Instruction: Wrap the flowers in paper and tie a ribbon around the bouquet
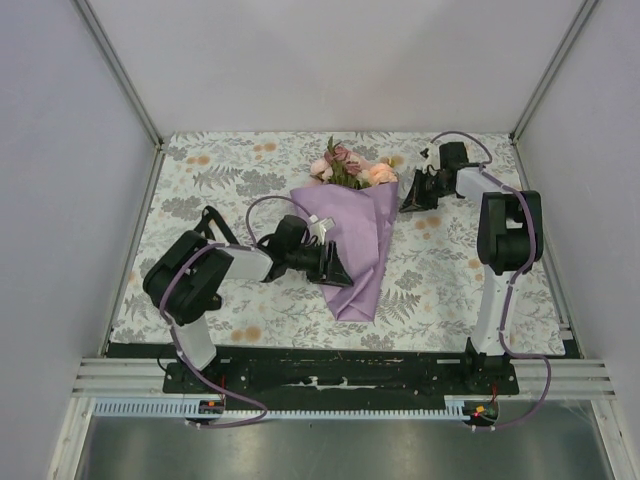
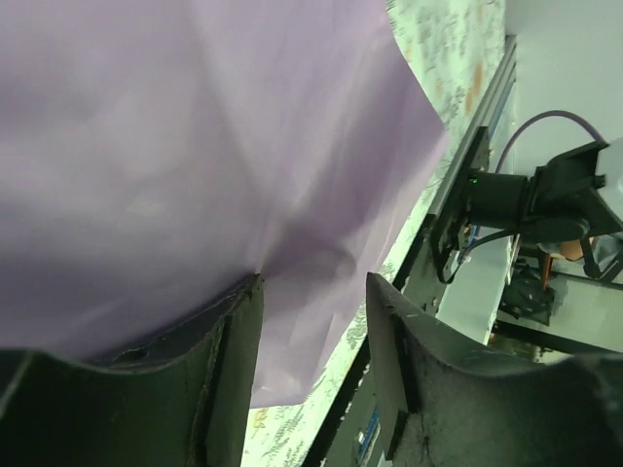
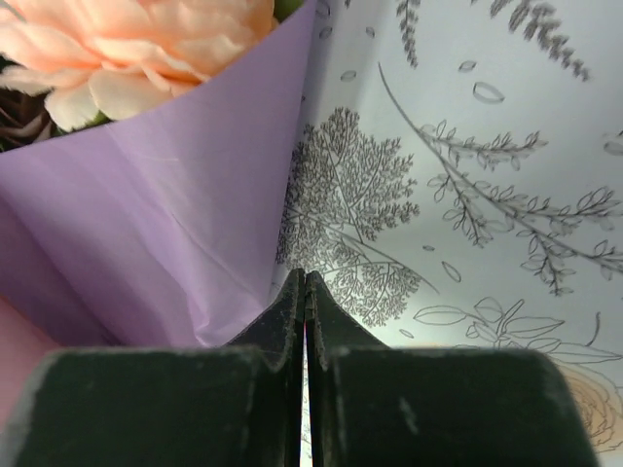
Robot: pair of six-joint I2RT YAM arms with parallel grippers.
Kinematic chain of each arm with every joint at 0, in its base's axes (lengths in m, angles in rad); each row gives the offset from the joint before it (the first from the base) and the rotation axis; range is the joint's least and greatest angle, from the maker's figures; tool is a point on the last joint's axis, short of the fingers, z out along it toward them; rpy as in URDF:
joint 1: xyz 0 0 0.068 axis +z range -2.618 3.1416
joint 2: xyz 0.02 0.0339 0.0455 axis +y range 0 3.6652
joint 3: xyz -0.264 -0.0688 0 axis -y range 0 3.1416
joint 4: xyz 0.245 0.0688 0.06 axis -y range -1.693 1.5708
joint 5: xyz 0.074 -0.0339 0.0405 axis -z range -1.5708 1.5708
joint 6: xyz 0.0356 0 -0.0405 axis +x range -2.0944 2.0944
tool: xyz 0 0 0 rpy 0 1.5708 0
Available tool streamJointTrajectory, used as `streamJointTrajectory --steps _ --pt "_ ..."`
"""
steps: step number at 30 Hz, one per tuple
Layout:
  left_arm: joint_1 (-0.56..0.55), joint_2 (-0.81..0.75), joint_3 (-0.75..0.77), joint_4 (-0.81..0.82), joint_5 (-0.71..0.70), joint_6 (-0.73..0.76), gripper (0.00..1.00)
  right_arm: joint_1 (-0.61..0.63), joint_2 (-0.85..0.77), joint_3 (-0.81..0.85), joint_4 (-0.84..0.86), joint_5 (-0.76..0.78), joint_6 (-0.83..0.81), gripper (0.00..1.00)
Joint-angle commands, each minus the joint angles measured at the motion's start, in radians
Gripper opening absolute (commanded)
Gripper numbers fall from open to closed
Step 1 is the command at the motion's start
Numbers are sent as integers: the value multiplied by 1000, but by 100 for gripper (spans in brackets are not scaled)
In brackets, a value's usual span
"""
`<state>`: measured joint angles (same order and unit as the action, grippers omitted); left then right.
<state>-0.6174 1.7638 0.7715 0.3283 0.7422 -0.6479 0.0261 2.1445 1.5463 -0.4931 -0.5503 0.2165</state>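
Observation:
The bouquet lies mid-table: the lilac paper [image 1: 355,240] forms a cone with its point toward me, and the pink and peach flowers [image 1: 345,165] stick out of its far wide end. My left gripper [image 1: 340,270] is at the cone's left edge, low down. Its jaws are open [image 2: 311,292], with the paper [image 2: 195,146] draped over the left finger and hanging loose in the gap. My right gripper [image 1: 410,200] is at the cone's upper right corner. It is shut [image 3: 306,275], and the paper's edge [image 3: 165,214] passes just left of the tips below a peach bloom [image 3: 127,49]. The ribbon is out of view.
A floral-print tablecloth [image 1: 450,260] covers the table. Pale walls stand on three sides. A black rail [image 1: 340,365] with both arm bases runs along the near edge. The right arm's base [image 2: 545,195] shows in the left wrist view.

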Motion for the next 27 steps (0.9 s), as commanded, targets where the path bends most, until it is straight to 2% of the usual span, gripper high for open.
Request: streamJointTrajectory --steps 1,4,5,8,11,13,18,20,21,25,27 --pt "-1 72 -21 69 52 -21 51 0 17 87 44 35 10 0" --pt "-5 111 23 6 46 45 51 -3 8 115 36 -84 18 0" --pt "-7 117 34 -9 39 57 51 -2 -9 104 42 -135 33 6" --pt "-7 115 43 -14 31 68 51 -2 -86 40 111 -218 83 36" --pt "-7 109 38 -15 25 73 51 8 -118 14 160 -226 80 65" --pt "-7 108 37 -15 19 74 51 17 -101 49 151 -224 58 66" --pt "-8 112 54 -37 19 94 51 43 -44 116 142 -237 58 52" --pt "-8 111 58 -41 19 102 51 52 -28 130 139 -237 50 50" --pt "-8 111 60 -46 16 102 51 57 -20 138 131 -234 46 51" --pt "-10 111 61 -46 16 105 51 67 8 161 94 -250 24 69" --pt "-11 114 63 -46 14 103 52 70 5 149 94 -249 12 72"
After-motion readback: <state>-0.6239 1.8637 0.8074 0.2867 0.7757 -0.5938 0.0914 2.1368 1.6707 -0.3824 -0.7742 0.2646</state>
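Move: My right hand, shut, stands low just outside the wrap's upper right side. The purple paper's far rim below the blooms is about 7 cm to its left and 5 cm ahead. The peach flower is some 9 cm ahead and 6 cm left, the rose cluster roughly 12 cm ahead and 14 cm left. For my left hand, the lower paper is about 3 cm straight below, its near edge some 8 cm back and 3 cm right. I lift my right hand away from beside the wrap, carrying it up about 7 cm and left about 6 cm with a little forward drift, over the paper's rim by the peach flower. The shut fingers open to roughly two-thirds and swing some 20 degrees flatter. Meanwhile my half-open left hand sinks quickly about 3 cm to press down on the lower paper, then holds there. ##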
